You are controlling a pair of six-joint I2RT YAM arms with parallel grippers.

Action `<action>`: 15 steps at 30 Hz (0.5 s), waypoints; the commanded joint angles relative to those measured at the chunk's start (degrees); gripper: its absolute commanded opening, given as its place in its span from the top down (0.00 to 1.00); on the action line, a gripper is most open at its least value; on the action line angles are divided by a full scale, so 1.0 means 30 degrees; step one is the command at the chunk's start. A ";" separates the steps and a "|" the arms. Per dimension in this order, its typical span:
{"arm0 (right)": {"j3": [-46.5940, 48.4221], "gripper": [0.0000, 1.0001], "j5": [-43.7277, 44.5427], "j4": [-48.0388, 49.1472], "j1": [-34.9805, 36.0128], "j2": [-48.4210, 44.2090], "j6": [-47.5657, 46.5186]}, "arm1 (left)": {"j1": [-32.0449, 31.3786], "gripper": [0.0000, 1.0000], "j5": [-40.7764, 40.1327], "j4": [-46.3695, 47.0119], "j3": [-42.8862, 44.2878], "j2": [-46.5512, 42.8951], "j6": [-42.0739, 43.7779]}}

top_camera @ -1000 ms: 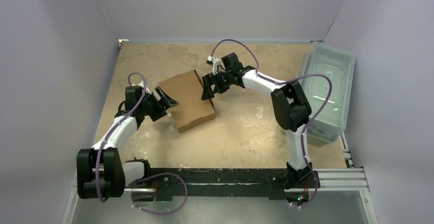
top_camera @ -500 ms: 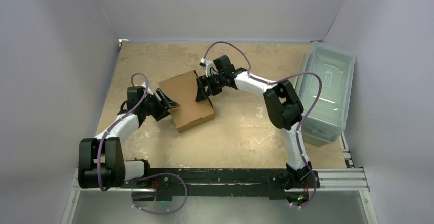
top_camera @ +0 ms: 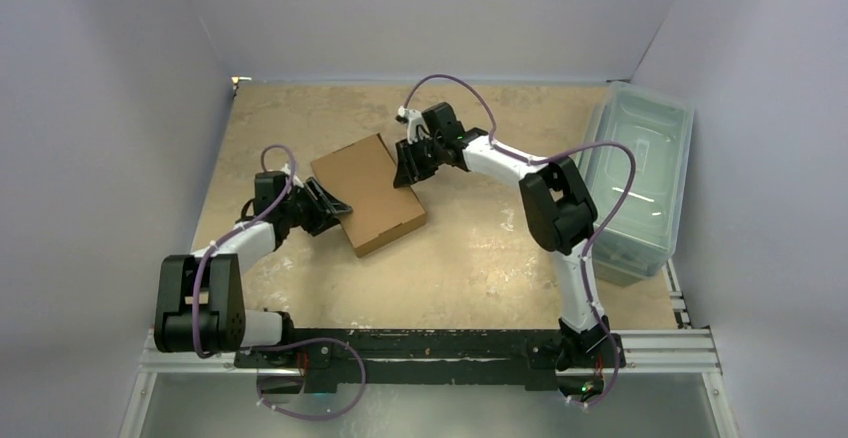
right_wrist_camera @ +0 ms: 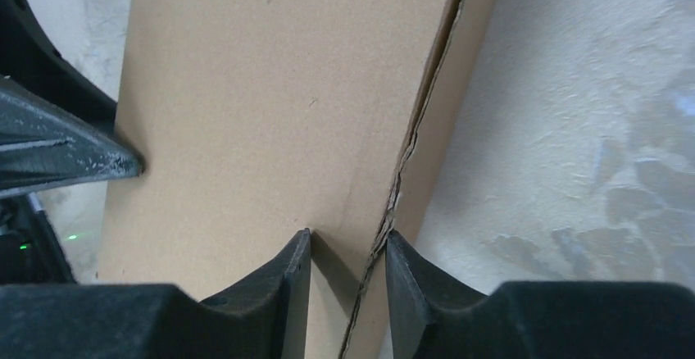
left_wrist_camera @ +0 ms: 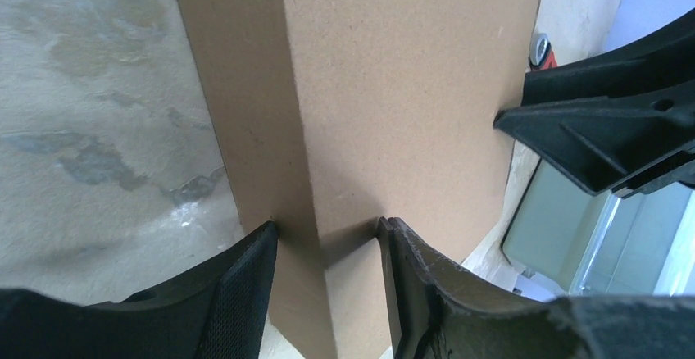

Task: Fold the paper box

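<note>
The paper box (top_camera: 367, 193) is a flat brown cardboard mailer with its lid down, lying askew on the beige table. My left gripper (top_camera: 338, 206) holds its near left edge. In the left wrist view the left gripper (left_wrist_camera: 328, 244) has one finger on the side wall and the other on the lid of the box (left_wrist_camera: 393, 88). My right gripper (top_camera: 408, 170) grips the opposite far right edge. In the right wrist view the right gripper (right_wrist_camera: 348, 248) straddles the seam between the lid and side wall of the box (right_wrist_camera: 270, 88).
A translucent grey-green plastic bin (top_camera: 645, 173) stands along the right wall. White walls close in the table on the left, back and right. The arm bases and a black rail (top_camera: 430, 343) run along the near edge.
Both grippers have narrowed from wide open onto the box's edges. The right gripper came in against the far right edge, and the box shifted slightly to the right.
</note>
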 commanded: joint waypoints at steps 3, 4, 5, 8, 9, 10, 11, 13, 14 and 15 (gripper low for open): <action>0.0908 0.67 0.0883 -0.0777 0.0807 -0.1596 -0.1392 | -0.2073 0.52 0.0462 0.2406 0.1071 0.1292 -0.1055; 0.0956 0.67 0.1237 -0.0906 0.0789 -0.1800 -0.1574 | -0.2293 0.52 0.0332 0.2421 0.1394 0.1569 -0.1100; 0.0955 0.67 0.1523 -0.0984 0.0780 -0.2008 -0.1777 | -0.2496 0.52 0.0192 0.2397 0.1745 0.1871 -0.1108; 0.0917 0.67 0.1874 -0.1156 0.0783 -0.2585 -0.2143 | -0.3065 0.52 -0.0194 0.2373 0.2851 0.2865 -0.1154; 0.0898 0.67 0.1896 -0.1228 0.0783 -0.2725 -0.2210 | -0.3197 0.52 -0.0350 0.2340 0.3235 0.3231 -0.1175; 0.0859 0.68 0.1961 -0.1273 0.0775 -0.2842 -0.2292 | -0.3316 0.53 -0.0483 0.2325 0.3594 0.3540 -0.1192; 0.0811 0.69 0.2005 -0.1290 0.0774 -0.2959 -0.2361 | -0.3386 0.53 -0.0551 0.2327 0.3925 0.3868 -0.1234; 0.0781 0.70 0.2191 -0.1418 0.0782 -0.3187 -0.2583 | -0.3506 0.52 -0.0705 0.2374 0.4480 0.4468 -0.1348; 0.0819 0.70 0.2279 -0.1458 0.0783 -0.3321 -0.2664 | -0.3549 0.53 -0.0733 0.2461 0.4761 0.4782 -0.1393; 0.0879 0.71 0.2448 -0.1555 0.0783 -0.3491 -0.2785 | -0.3598 0.53 -0.0776 0.2542 0.5004 0.5052 -0.1457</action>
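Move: The closed paper box lies clasped between both hands: its middle is about 6 cm to the right of the left hand, 5 cm ahead and 2 cm down, and some 8 cm to the left of the right hand, 2 cm back and 2 cm down. The wrench lies beyond the box's right side, roughly 24 cm to the right of the right hand, 4 cm ahead and about 5 cm lower. Both hands keep their part-open grippers astride the box's opposite long edges, one finger on the lid and one at the side wall, and shift the box to the right and forward; the left hand goes about 5 cm right and 3 to 4 cm forward, rightward first and then more forward, while staying low. The right hand goes diagonally forward and right while climbing some 4 cm, lifting its side of the box, its wrist tipping its fingers upward by about 15 degrees, and neither gripper lets go or changes its opening. ##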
